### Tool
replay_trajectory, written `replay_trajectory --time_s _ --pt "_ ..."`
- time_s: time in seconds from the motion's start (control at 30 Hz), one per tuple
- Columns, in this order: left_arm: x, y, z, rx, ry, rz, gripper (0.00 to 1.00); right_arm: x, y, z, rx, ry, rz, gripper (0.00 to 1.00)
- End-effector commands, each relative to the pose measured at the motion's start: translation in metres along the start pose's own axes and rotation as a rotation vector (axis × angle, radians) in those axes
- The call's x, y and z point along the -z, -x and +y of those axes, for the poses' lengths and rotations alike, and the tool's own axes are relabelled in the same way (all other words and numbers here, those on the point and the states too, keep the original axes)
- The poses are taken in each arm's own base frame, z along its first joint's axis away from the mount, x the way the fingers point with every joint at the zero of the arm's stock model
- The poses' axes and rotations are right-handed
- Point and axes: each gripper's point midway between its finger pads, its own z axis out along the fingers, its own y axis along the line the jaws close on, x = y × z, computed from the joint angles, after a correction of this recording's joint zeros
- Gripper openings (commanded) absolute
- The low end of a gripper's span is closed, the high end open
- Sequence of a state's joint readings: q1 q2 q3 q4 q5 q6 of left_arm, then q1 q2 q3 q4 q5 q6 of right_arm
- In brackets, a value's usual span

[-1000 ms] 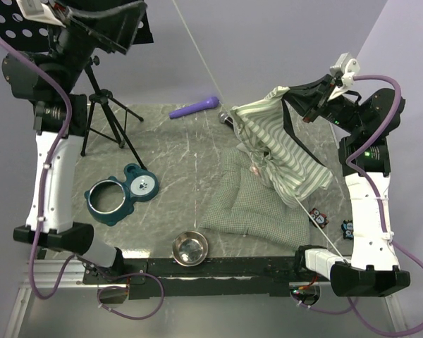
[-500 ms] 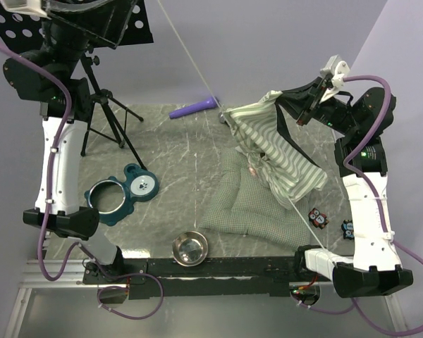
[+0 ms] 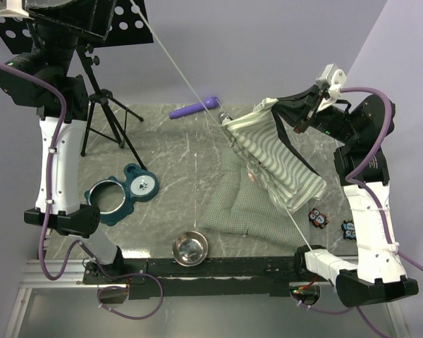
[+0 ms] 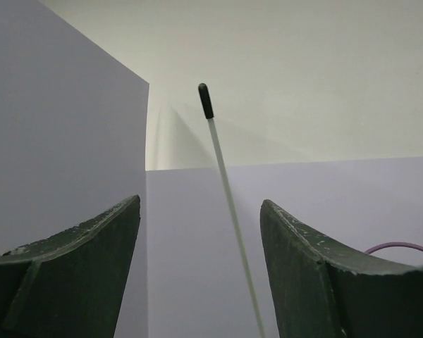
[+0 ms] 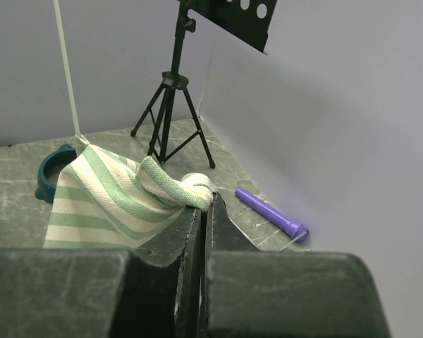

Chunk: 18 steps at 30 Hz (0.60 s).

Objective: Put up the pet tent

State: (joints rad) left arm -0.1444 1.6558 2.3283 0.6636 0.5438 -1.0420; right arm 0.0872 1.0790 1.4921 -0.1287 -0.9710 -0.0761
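The pet tent (image 3: 278,158) hangs as a green-and-white striped bundle over its checked cushion mat (image 3: 243,204). My right gripper (image 5: 206,202) is shut on a folded edge of the striped fabric (image 5: 113,190), held up above the table's back right (image 3: 276,107). A thin white pole (image 3: 183,70) runs from the tent's top corner up to the top left, and its lower end comes out of the fabric near the right arm's base. My left gripper (image 4: 199,203) is raised high and open. The pole (image 4: 225,197) with its black tip passes between the fingers without touching them.
A teal double bowl holder (image 3: 118,193) lies at the left and a steel bowl (image 3: 189,247) at the front edge. A music stand on a tripod (image 3: 107,120) stands at the back left, with a purple stick (image 3: 194,107) by the back wall. Two small toys (image 3: 319,217) lie by the right arm.
The left arm has lifted and swung, and its jaws have narrowed a little. The pole's top has tilted leftwards. The right gripper has moved left, drawing the striped fabric tauter along the pole.
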Motion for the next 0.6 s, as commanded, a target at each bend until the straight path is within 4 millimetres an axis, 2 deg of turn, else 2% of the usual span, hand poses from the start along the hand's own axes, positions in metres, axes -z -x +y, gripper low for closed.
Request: replay_trajectory --time_s 0.0,0.13,0.27,0.43,0.47,0.5,0.53,0.57 --pt "-0.004 0.02 -0.016 -0.003 -0.028 -0.063 0.7 0.003 0.012 0.008 0.055 0.001 -0.03 0.0" --pt "-0.005 0.025 -0.025 0.01 -0.059 -0.079 0.62 0.002 0.011 0.009 0.051 0.002 -0.028 0.0" --pt "-0.005 0.027 -0.029 0.017 -0.07 -0.083 0.42 0.002 0.012 0.012 0.051 0.0 -0.03 0.0" --pt "-0.003 0.026 -0.034 0.022 -0.086 -0.077 0.29 0.0 0.012 0.014 0.05 0.004 -0.028 0.0" --pt "-0.003 0.026 -0.035 0.023 -0.09 -0.076 0.22 -0.001 0.011 0.014 0.049 0.004 -0.027 0.0" --pt "-0.003 0.025 -0.036 0.025 -0.092 -0.07 0.06 -0.001 0.011 0.014 0.048 0.004 -0.028 0.0" --pt "-0.002 0.022 -0.034 0.036 -0.084 -0.06 0.01 -0.001 0.01 0.014 0.045 0.001 -0.026 0.0" --pt "0.001 0.017 -0.032 0.036 -0.084 -0.041 0.01 -0.003 0.01 0.013 0.045 -0.002 -0.026 0.0"
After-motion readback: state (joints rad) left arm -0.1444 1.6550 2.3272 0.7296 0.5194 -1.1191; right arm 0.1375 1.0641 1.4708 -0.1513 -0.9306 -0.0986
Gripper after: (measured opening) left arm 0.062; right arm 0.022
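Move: The tent pole stands between my open left fingers, about 1 cm nearer my base than their midpoint, with its black tip some 5 cm above. The tent corner it rises from lies about 17 cm right, 2 cm back and 27 cm below my left hand. From my right hand, which already holds a fold of the tent cloth, that corner is some 10 cm left and 4 cm back at the same height, and the pole's grasp point about 27 cm left, 3 cm back and 26 cm up. I shut my left fingers on the upper end of the pole, just under its black tip, easing that hand back about 1.5 cm and slightly up so the pole sits centred between them. My right hand keeps its pinch on the tent cloth and drifts about 1 cm left and down, towards the pole side. ##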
